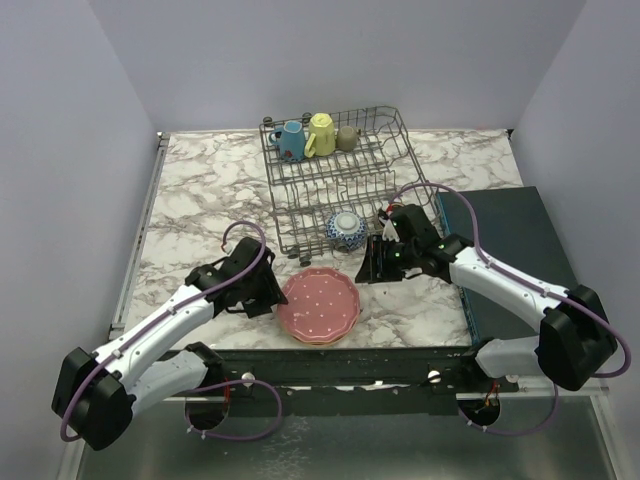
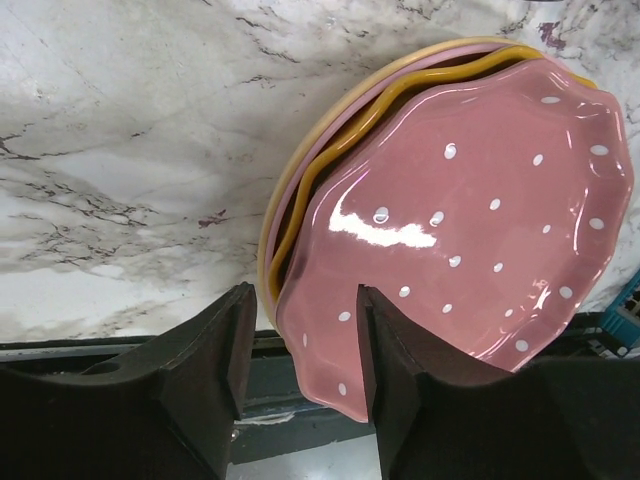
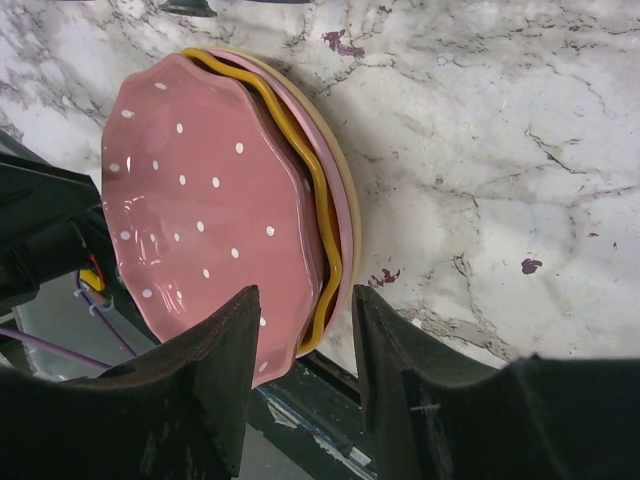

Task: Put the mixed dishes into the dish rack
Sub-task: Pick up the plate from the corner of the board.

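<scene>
A pink white-dotted plate lies skewed on top of a stack near the table's front edge. Under it sits a scalloped orange-yellow plate. My left gripper is open at the stack's left side, with the pink plate's rim between its jaws and one finger still apart from it. My right gripper is open at the stack's upper right, its jaws either side of the stack's edge. The dish rack holds a blue mug, a pale yellow mug, a grey-beige mug and a blue-white bowl.
A dark flat box lies along the table's right side, beside the right arm. The dark front rail runs just below the plate stack, and the pink plate stops just short of it. Purple walls enclose the marble table on three sides.
</scene>
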{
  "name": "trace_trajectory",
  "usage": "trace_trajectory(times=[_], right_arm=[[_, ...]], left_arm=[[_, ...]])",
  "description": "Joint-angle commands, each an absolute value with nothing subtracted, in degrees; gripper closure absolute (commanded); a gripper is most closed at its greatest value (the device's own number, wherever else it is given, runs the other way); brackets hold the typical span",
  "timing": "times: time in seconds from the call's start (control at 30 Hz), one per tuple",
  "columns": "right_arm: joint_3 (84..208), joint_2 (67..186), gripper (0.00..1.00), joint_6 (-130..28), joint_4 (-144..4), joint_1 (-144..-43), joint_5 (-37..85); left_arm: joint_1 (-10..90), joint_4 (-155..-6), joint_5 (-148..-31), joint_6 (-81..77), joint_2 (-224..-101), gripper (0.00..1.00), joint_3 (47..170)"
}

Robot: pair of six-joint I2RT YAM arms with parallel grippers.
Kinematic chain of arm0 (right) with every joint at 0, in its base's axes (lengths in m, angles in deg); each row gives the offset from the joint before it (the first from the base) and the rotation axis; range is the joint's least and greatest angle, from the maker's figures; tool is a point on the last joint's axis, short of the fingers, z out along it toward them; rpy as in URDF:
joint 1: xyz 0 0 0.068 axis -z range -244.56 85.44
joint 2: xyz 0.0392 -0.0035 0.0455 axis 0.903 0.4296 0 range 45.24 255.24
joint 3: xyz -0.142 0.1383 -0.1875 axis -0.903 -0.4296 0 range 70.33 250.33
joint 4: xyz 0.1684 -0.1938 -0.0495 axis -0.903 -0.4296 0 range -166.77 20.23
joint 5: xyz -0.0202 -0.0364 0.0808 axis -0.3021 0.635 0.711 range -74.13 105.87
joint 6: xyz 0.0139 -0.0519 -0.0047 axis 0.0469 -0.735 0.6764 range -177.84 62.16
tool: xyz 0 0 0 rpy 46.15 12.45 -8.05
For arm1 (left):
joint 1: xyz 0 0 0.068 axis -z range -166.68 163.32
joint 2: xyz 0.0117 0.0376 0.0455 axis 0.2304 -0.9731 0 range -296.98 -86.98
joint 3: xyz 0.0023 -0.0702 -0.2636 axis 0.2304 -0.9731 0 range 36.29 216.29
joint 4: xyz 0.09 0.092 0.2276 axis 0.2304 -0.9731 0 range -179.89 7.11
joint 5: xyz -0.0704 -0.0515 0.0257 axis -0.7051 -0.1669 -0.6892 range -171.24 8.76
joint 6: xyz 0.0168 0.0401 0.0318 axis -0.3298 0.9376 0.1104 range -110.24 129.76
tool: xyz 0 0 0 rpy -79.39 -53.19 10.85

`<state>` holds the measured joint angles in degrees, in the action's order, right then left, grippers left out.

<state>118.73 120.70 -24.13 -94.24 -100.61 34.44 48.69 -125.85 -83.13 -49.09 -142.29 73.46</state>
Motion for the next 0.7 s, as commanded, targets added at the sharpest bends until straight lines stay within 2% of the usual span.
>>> trace_trajectory(times=[0.0, 0.23, 0.47, 0.67], right_arm=[[118.2, 120.8, 0.53, -23.1, -92.8, -101.1, 34.3], [117.6, 121.0, 0.53, -22.5, -91.8, -101.3, 35.2], [116.7, 121.4, 0.52, -22.4, -91.0, -101.6, 35.2], [116.4, 122.4, 0.52, -22.4, -90.4, -101.6, 35.7]], left_arm=[[48.7, -124.9, -81.7, -48.4, -143.9, 0.52, 72.8], [48.7, -122.0, -82.1, -48.5, -145.5, 0.71, 72.1], [48.8, -120.1, -83.2, -48.8, -146.6, 0.79, 70.5], [48.7, -118.1, -83.7, -49.1, -147.0, 0.92, 69.4]])
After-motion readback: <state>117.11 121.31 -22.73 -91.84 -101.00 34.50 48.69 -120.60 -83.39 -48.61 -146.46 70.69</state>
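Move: The pink plate on top of the stack has its middle about 8 cm to the right of my left hand, level with it fore and aft and some 3 cm lower; its near-left rim lies just under my fingers. Beneath it sits the yellow-rimmed plate, 2 cm lower. The blue-white bowl is about 15 cm ahead and 14 cm right of that hand. From my right hand, the pink plate lies roughly 10 cm left, 5 cm back and 5 cm below. I close my half-open left fingers almost fully on the pink plate's left rim while sinking about 2 cm straight down, one finger coming over the top face and the other into the gap by the yellow rim, so they pinch the pink edge. My left wrist keeps its tilt. ##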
